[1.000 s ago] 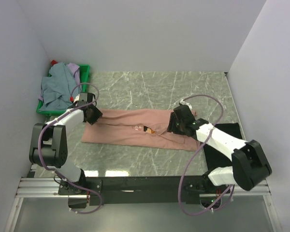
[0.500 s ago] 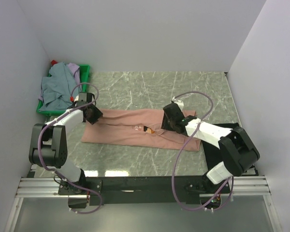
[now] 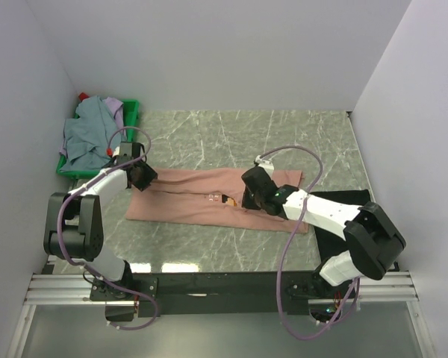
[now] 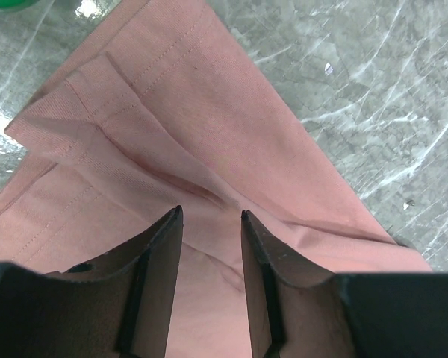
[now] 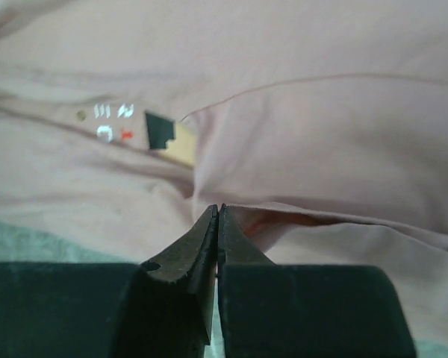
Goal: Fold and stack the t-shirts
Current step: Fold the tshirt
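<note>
A salmon-pink t-shirt (image 3: 187,200) lies as a long folded strip across the table, its small chest print (image 3: 222,198) near the middle. My left gripper (image 3: 144,179) is at the strip's left end, open, fingertips straddling a crease in the pink cloth (image 4: 209,112). My right gripper (image 3: 248,200) sits just right of the print (image 5: 145,133), shut, its tips (image 5: 217,208) pinching the edge of a folded flap of the pink shirt (image 5: 321,134). A black t-shirt (image 3: 362,200) lies flat at the right, partly under the right arm.
A green crate (image 3: 131,112) stands at the back left, holding a grey-blue shirt (image 3: 86,136) and a lavender one (image 3: 116,109). White walls close the table on three sides. Marbled green tabletop (image 3: 231,138) shows behind the pink shirt.
My right gripper has slid left along the pink shirt toward the print and closed on the flap edge. The left gripper has stayed in place, open.
</note>
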You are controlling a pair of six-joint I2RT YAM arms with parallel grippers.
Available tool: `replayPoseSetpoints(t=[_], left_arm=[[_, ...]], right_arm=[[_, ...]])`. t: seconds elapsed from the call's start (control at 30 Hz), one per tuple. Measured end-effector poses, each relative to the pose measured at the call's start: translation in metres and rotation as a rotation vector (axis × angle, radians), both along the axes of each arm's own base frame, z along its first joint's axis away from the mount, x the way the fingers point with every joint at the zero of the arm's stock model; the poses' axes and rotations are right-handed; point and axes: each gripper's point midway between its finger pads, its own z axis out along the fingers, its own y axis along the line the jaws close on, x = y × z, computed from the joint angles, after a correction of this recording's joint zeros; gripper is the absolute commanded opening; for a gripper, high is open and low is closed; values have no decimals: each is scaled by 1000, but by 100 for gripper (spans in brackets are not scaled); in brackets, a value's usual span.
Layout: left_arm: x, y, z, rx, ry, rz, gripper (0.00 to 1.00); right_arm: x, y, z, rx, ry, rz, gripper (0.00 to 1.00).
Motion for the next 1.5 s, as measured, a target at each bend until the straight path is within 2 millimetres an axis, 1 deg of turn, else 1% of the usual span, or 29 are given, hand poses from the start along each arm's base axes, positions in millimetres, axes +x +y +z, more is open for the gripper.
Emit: replayPoseSetpoints(t=[0.13, 0.2, 0.23, 0.3, 0.33, 0.43, 0.6, 0.63, 0.73, 0.83, 0.9, 0.97, 1.07, 1.17, 1.27, 1.3, 1.33, 1.43, 1.5], left_arm=[[0, 0, 0, -6, 0, -2, 42], [0, -1, 0, -8, 0, -4, 43], [-1, -1, 0, -9, 1, -4, 43], [-1, -2, 0, -14, 1, -7, 43], [-1, -2, 0, -15, 1, -8, 43], [-1, -3, 0, -17, 1, -17, 44], [-1, -4, 2, -19, -1, -27, 44], [-1, -4, 2, -21, -2, -30, 44], [-1, -6, 4, -28, -7, -36, 44], [-2, -8, 4, -34, -7, -46, 44], [-2, -9, 5, -34, -9, -55, 43], [-3, -10, 7, -27, -14, -71, 43], [-8, -19, 12, -12, -16, -109, 41], [-14, -38, 20, -2, -37, -167, 38], [-27, -56, 22, 5, -50, -223, 34], [-33, -61, 20, 9, -46, -241, 32], [-39, -66, 15, 14, -37, -258, 26], [-58, -77, -4, 26, 17, -307, 18], [-67, -81, -16, 41, 55, -329, 18]], right_arm=[[-12, 15, -1, 35, 25, 30, 2], [-18, 22, -1, 51, 36, 43, 3], [-20, 25, -2, 59, 42, 50, 10], [-24, 31, -5, 69, 55, 58, 15], [-26, 34, -7, 73, 61, 64, 25], [-30, 39, -10, 79, 75, 73, 36], [-33, 38, -7, 86, 73, 78, 41], [-35, 35, -6, 83, 69, 76, 45], [-37, 20, 5, 69, 39, 48, 45], [-26, 5, 20, 71, -3, 4, 46], [-17, -10, 20, 55, -6, -41, 47], [-9, -26, 15, 37, 6, -89, 47], [-1, -48, 7, 23, 25, -158, 50], [2, -64, -1, 11, 46, -209, 51], [6, -74, -10, 3, 73, -244, 51], [7, -78, -14, -1, 87, -257, 51], [8, -82, -19, -9, 102, -272, 51], [8, -90, -33, -24, 145, -299, 50], [7, -92, -40, -31, 171, -311, 50]])
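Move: The right hand still pinches a bit of the t-shirt's folded-down sleeve; the printed patch lies roughly 10 cm to its left and 3 cm ahead, the shirt's near hem 8 cm back and level sideways, the shirt's right end some 23 cm right and level, all about 4 cm lower. From the left hand, the upper layer's near edge is about 8 cm right, 6 cm back and 4 cm below; the green bin is 20 cm left and 17 cm ahead. The right hand drags the pinched sleeve cloth about 4 cm left and 3 cm back, opens about halfway to let go, then lifts a little and swings some 13 cm right and 4 cm forward over the sleeve, sinking to the cloth with its fingers tipping steeper and turning clockwise. The left hand all but waits, then goes about 8 cm right and 7 cm back to the upper layer's near edge, rising slightly before it sinks, turning some 20 degrees clockwise and closing from half open to nearly shut. ##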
